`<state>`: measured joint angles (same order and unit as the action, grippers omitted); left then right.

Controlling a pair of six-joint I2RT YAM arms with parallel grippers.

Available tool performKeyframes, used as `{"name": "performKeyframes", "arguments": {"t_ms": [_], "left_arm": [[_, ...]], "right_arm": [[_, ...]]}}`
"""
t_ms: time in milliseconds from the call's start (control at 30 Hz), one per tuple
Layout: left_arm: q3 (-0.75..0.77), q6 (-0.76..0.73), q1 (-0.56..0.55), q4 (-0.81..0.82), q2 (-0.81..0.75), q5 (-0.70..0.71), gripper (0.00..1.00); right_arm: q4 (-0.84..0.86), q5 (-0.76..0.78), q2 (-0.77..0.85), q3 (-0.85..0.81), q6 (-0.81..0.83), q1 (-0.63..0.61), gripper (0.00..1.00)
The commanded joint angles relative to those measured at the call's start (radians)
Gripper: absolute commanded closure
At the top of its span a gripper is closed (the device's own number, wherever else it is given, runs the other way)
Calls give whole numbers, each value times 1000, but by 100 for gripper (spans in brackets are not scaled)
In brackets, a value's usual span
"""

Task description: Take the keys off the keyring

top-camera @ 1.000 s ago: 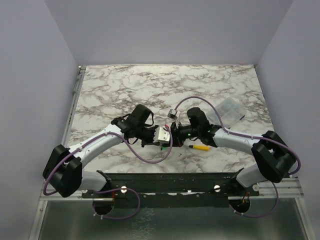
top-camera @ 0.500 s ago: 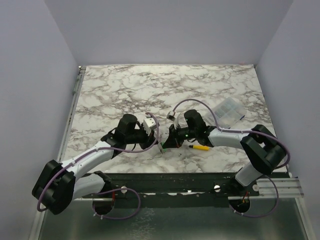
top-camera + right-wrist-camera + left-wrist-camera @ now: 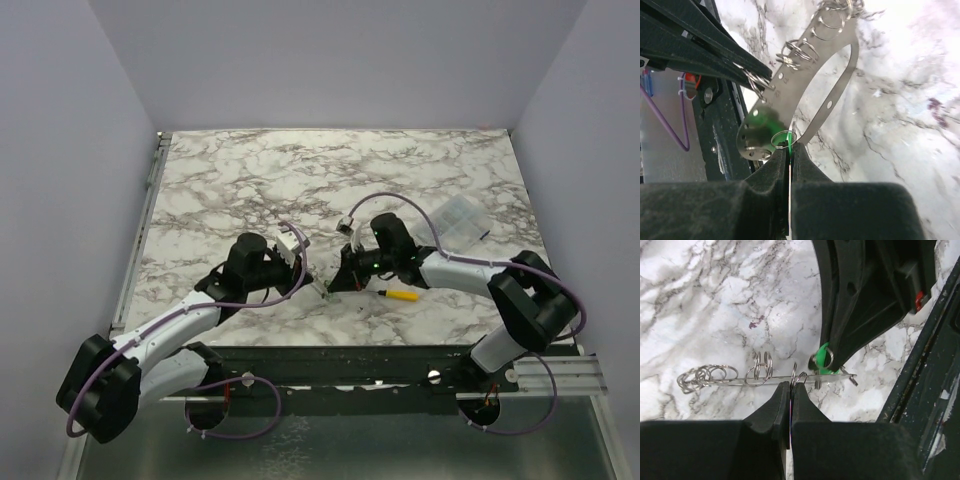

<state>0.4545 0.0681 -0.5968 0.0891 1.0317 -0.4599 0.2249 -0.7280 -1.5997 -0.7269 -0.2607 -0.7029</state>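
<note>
The keyring (image 3: 810,75) is a flat silvery oblong loop with holes and several small split rings hung on it. It is held above the table between both grippers; the left wrist view shows it edge-on (image 3: 740,380). My left gripper (image 3: 790,386) is shut on one split ring (image 3: 800,376) on the keyring's edge. My right gripper (image 3: 790,148) is shut on the green-headed key (image 3: 789,141), whose ring passes through the keyring's end. The green head also shows in the left wrist view (image 3: 824,360). In the top view the two grippers (image 3: 308,281) (image 3: 340,283) meet near the table's front edge.
A yellow-handled screwdriver (image 3: 401,295) lies on the marble table just right of the right gripper. A clear plastic box (image 3: 462,218) stands at the right. The black front rail (image 3: 330,360) runs just below the grippers. Purple cables loop over both arms.
The left arm has drawn back to the left and its wrist has turned. The right gripper shifted slightly. The keyring stays held between the two grippers.
</note>
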Motion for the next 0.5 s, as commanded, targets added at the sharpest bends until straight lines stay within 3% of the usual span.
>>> {"name": "performKeyframes", "arguments": {"t_ms": [0,233,467], "left_arm": [[77,-152,11,-54,-32,46,100],[143,-216,15,-109,0,62,100],[313,-298,17,-60,196,151,100]], "right_arm": [[-174,17,96,-50,48,62,99],[-328,54,87,-71,107,203,100],[-415,68,82,-117,165,286,100]]}}
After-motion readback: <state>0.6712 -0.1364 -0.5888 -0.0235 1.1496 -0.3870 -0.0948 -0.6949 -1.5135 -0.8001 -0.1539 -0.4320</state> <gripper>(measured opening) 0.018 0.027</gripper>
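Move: The right hand already pinches the green key, and the keyring plate's middle lies only about 3 cm ahead and 3 cm to its left, at about its height. On the right hand's other side, the yellow screwdriver lies about 16 cm right, level with it, and the clear tray some 29 cm right and 16 cm farther out, both about 5 cm lower. The left hand holds the plate, its middle roughly 1 cm ahead and 2 cm right; the green key is about 4 cm right of that hand and 2 cm back. Rightward and forward, the right hand draws the pinched green key away from the keyring, some 10 cm in all, rising a couple of centimetres before sinking most of that again, with a turn of about 15 degrees clockwise. The left hand keeps its shut fingers on the keyring and carries it forward and up, about 5 cm forward, quickest at the end, tipping its fingers slightly upward. ##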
